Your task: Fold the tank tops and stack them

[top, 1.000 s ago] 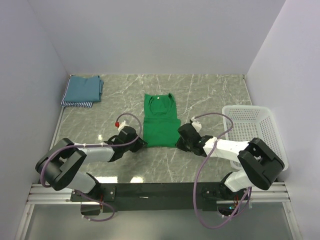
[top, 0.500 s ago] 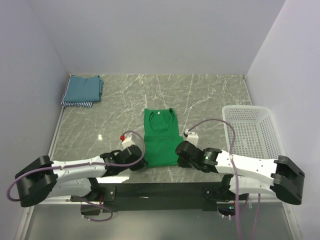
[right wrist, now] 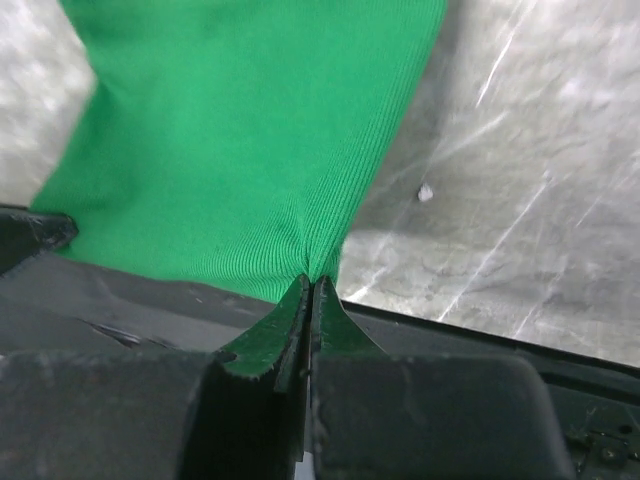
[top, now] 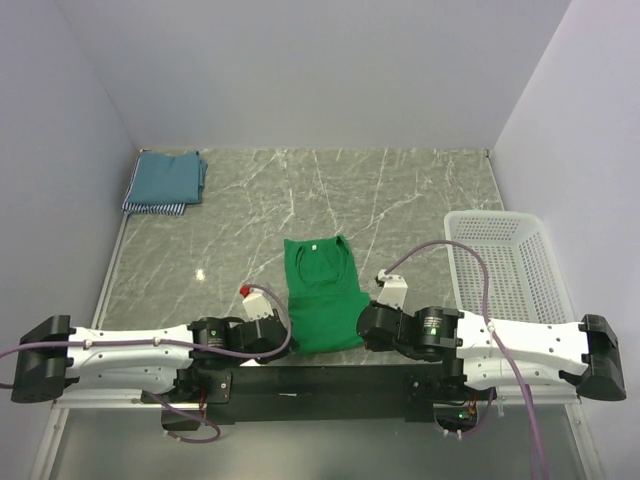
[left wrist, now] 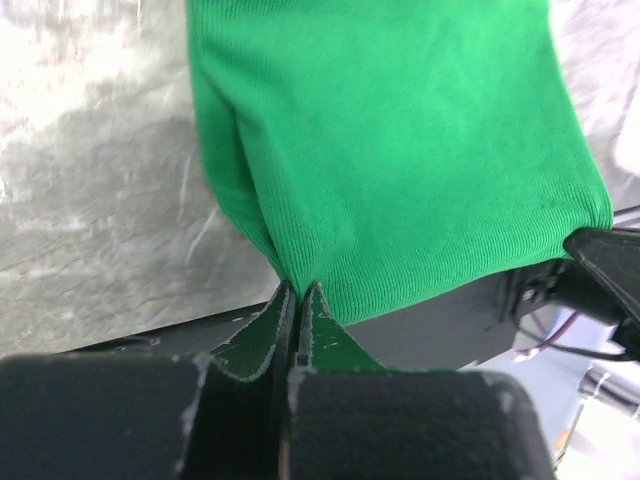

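The bright green tank top (top: 320, 292) lies near the table's front edge, neckline pointing away, hem held up just short of the front edge. My left gripper (top: 282, 338) is shut on its bottom left hem corner (left wrist: 290, 270). My right gripper (top: 362, 332) is shut on its bottom right hem corner (right wrist: 318, 262). The green cloth fills both wrist views (left wrist: 400, 150) (right wrist: 240, 130). The teal-blue tank top (top: 168, 176) lies folded on top of the navy-and-white striped tank top (top: 155, 207) at the far left corner.
A white mesh basket (top: 508, 268) stands at the right side of the grey marbled table (top: 420, 200). The black front rail (top: 330, 380) runs just in front of the hem. White walls close in the back and sides.
Both grippers have pulled the green tank top toward the front edge, and it slid nearer with them. Both arms have stretched out low and flat along the front.
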Controlling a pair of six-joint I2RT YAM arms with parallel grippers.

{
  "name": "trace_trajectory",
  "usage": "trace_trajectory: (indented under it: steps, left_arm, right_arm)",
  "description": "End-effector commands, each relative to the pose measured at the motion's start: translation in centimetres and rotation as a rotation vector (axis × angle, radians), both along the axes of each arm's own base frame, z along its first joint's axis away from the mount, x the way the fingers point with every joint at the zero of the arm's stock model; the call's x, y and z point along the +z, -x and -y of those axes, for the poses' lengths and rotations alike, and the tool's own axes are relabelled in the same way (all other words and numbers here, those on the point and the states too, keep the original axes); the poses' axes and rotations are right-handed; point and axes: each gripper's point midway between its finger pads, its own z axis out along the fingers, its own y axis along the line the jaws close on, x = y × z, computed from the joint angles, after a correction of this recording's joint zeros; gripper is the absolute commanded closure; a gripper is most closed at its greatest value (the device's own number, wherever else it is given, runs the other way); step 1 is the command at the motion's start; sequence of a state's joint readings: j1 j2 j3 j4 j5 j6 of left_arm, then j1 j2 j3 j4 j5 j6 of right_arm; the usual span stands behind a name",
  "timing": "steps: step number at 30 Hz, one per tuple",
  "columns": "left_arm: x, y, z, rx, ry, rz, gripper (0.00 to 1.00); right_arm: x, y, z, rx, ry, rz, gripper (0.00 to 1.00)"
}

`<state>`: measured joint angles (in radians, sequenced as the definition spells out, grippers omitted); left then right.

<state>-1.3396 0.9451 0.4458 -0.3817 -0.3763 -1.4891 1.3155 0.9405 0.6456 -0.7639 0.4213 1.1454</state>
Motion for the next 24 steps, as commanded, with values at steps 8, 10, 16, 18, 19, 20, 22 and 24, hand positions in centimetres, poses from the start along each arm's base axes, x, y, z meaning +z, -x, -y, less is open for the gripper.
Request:
trace_trajectory:
  steps: [8,10,16,18,19,20,22,24]
  left_arm:
    - [6.2,-3.6,0.6,0.108,0.038,0.148,1.0]
    - [6.9,-4.5,0.7,0.119,0.053,0.157,0.99]
    - [9.1,-7.8,0.5,0.12,0.082,0.212,0.99]
    - [9.6,-9.0,0.3,0.132,0.09,0.214,1.0]
    - [9.9,-9.6,0.3,0.125,0.091,0.23,0.99]
    - [10.3,-10.6,0.0,0.146,0.096,0.237,0.99]
    - [10.3,-11.4,0.1,0.125,0.09,0.239,1.0]
    - [10.9,-13.3,-0.1,0.151,0.098,0.255,0.99]
  right_arm:
    - [6.0,-4.0,-0.3,-0.061,0.021,0.169,1.0]
    - [6.2,-4.5,-0.4,-0.062,0.021,0.173,1.0]
    - [7.3,-7.3,-0.4,-0.076,-0.009,0.191,1.0]
    - [7.7,-8.7,-0.3,-0.085,-0.011,0.207,1.0]
    - [7.9,-9.0,-0.6,-0.075,-0.021,0.203,1.0]
    - [7.9,-9.6,-0.8,-0.064,-0.01,0.211,1.0]
    - [8.3,-11.0,-0.5,-0.085,-0.008,0.218,1.0]
    - [8.0,-12.2,-0.9,-0.071,0.002,0.216,1.0]
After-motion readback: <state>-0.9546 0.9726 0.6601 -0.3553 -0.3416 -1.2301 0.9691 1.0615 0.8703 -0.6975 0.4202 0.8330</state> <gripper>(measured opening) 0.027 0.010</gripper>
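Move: Both hands already pinch the near folded edge of the green tank top, one at each corner, close to the front of the table and some 6 or 7 cm above it. The top's shoulder end lies flat, about 31 cm ahead of the left hand and 8 cm to its right; from the right hand it is 31 cm ahead and 11 cm left. The stack of folded tops is roughly 52 cm ahead and 42 cm left of the left hand, and the white basket some 24 cm ahead and 44 cm right of the right hand. With their pinch on the two corners kept, both hands carry the folded edge off the front of the table towards the shoulder end, first mostly rising about 5 or 6 cm, then swinging mainly forward over the cloth with only a little more lift, for some 10 cm forward in all. The fingertips tip outward by roughly 10 degrees as they go, the left hand also turning counter-clockwise about as much and the right slightly clockwise, so that the edge travels evenly between them. ##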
